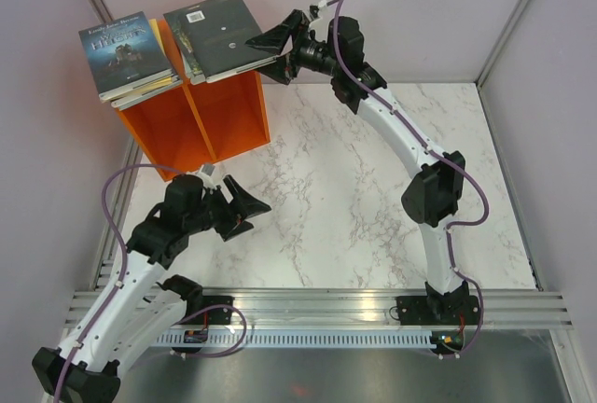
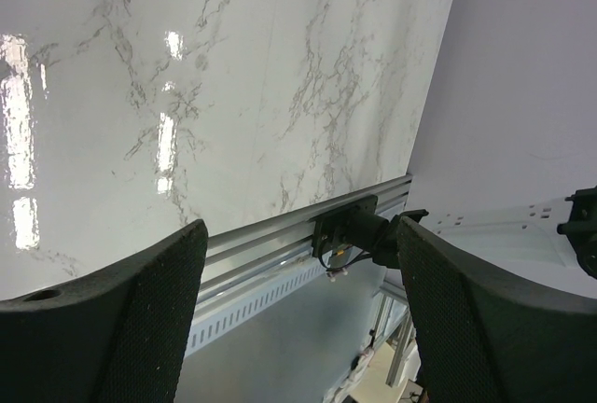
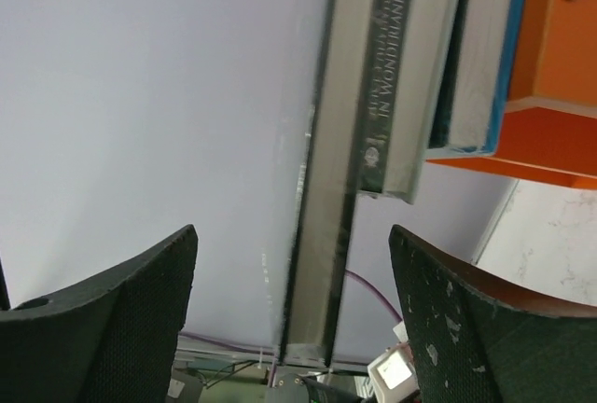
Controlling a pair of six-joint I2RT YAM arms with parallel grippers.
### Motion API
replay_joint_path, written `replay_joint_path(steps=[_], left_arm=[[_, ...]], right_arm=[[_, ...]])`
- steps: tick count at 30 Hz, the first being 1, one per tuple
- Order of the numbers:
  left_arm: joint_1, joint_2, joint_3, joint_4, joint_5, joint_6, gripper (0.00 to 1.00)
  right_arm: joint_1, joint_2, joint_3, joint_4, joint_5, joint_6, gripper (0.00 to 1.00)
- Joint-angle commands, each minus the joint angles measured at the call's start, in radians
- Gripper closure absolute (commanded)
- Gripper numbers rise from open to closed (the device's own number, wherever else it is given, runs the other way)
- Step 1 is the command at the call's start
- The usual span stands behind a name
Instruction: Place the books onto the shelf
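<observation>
The orange shelf (image 1: 201, 118) stands at the table's far left. Two stacks of books lie flat on its top. A dark blue cover (image 1: 126, 44) tops the left stack, and a black cover with a barcode sticker (image 1: 219, 34) tops the right one. My right gripper (image 1: 264, 58) hovers open at the right stack's right edge. In the right wrist view the book spines (image 3: 387, 67) and the shelf's orange edge (image 3: 550, 132) lie beyond the fingertips of the right gripper (image 3: 294, 314), with the top book's edge reaching in between them. My left gripper (image 1: 254, 216) is open and empty, low over the marble.
The white marble table (image 1: 373, 198) spreads in front of the shelf. A metal rail (image 1: 317, 305) runs along its near edge, also seen in the left wrist view past the left gripper (image 2: 298, 314). Pale walls close the back and both sides.
</observation>
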Motion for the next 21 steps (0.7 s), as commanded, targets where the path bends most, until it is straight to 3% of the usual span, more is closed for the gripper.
replay_joint_path(steps=[1, 8, 21], left_arm=[[0.003, 0.003, -0.008, 0.042, -0.004, -0.011, 0.16], [0.001, 0.006, -0.015, 0.047, -0.001, -0.013, 0.16], [0.003, 0.027, -0.017, 0.061, -0.001, -0.018, 0.17]], right_arm=[[-0.01, -0.048, -0.036, -0.024, -0.025, -0.05, 0.17], [-0.033, -0.083, -0.122, -0.021, -0.045, -0.069, 0.32], [-0.07, -0.123, -0.149, 0.107, -0.066, -0.002, 0.33]])
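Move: The top black book on the right-hand stack has its middle some 6 cm to the right hand's left and 4 cm ahead, about level, with its near right corner between the open fingers. The stack's lower books centre about 11 cm left, 4 cm ahead and 3 cm down; the left stack is some 28 cm left, 2 cm ahead and slightly lower. From the left hand, the black book is about 30 cm ahead, 1 cm left and 24 cm up. The black book's near right corner stays between the right hand's fingers, one above and one below, as the hand drops quickly about 3.5 cm, then draws some 3 cm to the right, edging a little forward and away from the stack. The fingers close partway from wide open and stop well apart; the upper one seems to drag on the cover. ##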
